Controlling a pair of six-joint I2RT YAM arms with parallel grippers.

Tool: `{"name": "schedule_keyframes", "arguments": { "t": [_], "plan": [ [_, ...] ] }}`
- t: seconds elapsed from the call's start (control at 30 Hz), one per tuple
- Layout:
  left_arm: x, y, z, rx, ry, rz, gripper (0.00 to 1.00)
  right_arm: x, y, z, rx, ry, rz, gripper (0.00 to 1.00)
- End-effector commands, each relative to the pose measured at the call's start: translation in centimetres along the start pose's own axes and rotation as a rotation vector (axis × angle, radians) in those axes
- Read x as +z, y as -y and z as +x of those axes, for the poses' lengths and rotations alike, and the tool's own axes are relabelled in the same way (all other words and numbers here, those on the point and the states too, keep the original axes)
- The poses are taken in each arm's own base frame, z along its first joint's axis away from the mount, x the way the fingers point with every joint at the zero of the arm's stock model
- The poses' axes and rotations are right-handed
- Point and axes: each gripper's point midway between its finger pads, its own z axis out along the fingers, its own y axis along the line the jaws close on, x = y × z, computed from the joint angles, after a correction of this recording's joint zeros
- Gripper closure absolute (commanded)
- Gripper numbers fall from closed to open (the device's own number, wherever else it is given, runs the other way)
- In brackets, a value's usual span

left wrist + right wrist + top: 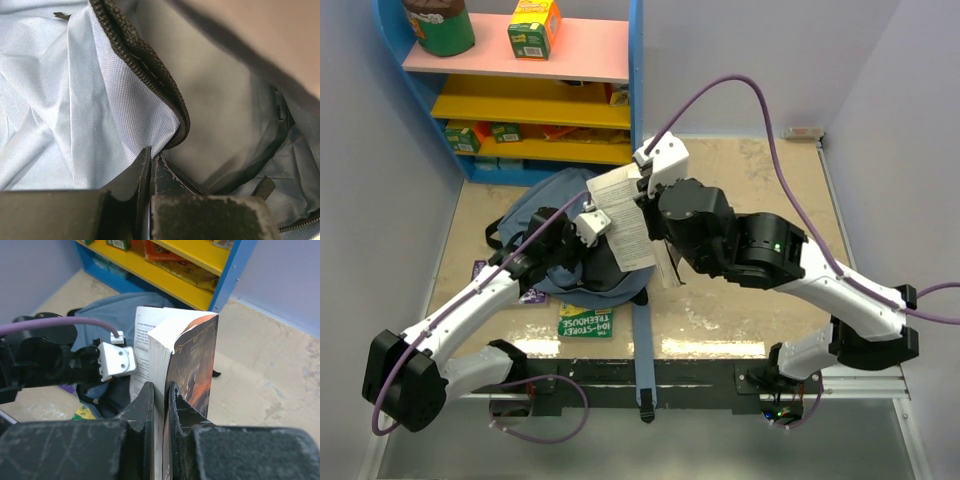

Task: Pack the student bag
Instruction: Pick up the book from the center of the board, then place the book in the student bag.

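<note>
The student bag, a soft slate-blue backpack, lies at the table's middle left with its mouth facing right. My left gripper is shut on the fabric edge of that mouth. In the left wrist view, the left gripper pinches pale fabric beside the black zip, and the dark inside of the bag gapes open. My right gripper is shut on a paperback book. It holds the book on edge just above and right of the bag's mouth.
A blue shelf unit with pink and yellow boards stands at the back left, holding a tin and boxes. A green book lies near the front edge. A bag strap hangs over that edge. A purple item lies left of the bag.
</note>
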Motion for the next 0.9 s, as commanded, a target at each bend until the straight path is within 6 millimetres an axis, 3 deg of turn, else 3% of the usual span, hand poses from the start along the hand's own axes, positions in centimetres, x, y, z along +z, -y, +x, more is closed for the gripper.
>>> {"name": "schedule_keyframes", "arguments": {
  "t": [0.0,0.1,0.3,0.4,0.5,0.63,0.87],
  "plan": [
    [-0.6,-0.7,-1.1,-0.049,0.073,-0.028,1.00,-3.8,1.1,-7.2,0.213,0.195,-0.089,1.00],
    [-1.7,-1.1,-2.6,-0.087,0.130,-0.007,1.00,-3.8,1.2,-6.8,0.218,0.193,-0.089,1.00],
    [-3.2,-0.4,-5.3,-0.106,0.198,0.103,1.00,-1.8,-0.7,-2.9,0.197,0.142,-0.108,1.00],
    [-4.0,0.2,-6.6,-0.108,0.225,0.154,1.00,0.2,-2.1,0.4,0.191,0.097,-0.122,1.00],
    [-4.9,0.7,-7.5,-0.112,0.243,0.189,1.00,2.4,-3.1,2.3,0.217,0.085,-0.144,1.00],
    [-5.5,1.0,-7.1,-0.106,0.234,0.195,1.00,5.8,-2.7,4.8,0.224,0.061,-0.145,1.00],
    [-5.6,0.6,-6.1,-0.092,0.212,0.156,1.00,9.7,-4.3,8.8,0.137,-0.013,-0.159,1.00]
  ]
}}
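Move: The right hand already holds the book high up; the bag opening lies roughly 35 cm below it, about 7 cm ahead and 8 cm to its left. The green Treehouse book lies on the table some 9 cm back and 16 cm left of that hand, about 42 cm down. The left hand still pinches the bag's left rim, with the opening's middle about 9 cm to its right, 2 cm ahead and 5 cm below. Right hand lowers its book about 16 cm towards the bag opening while left lifts the pinched rim 5 cm. ##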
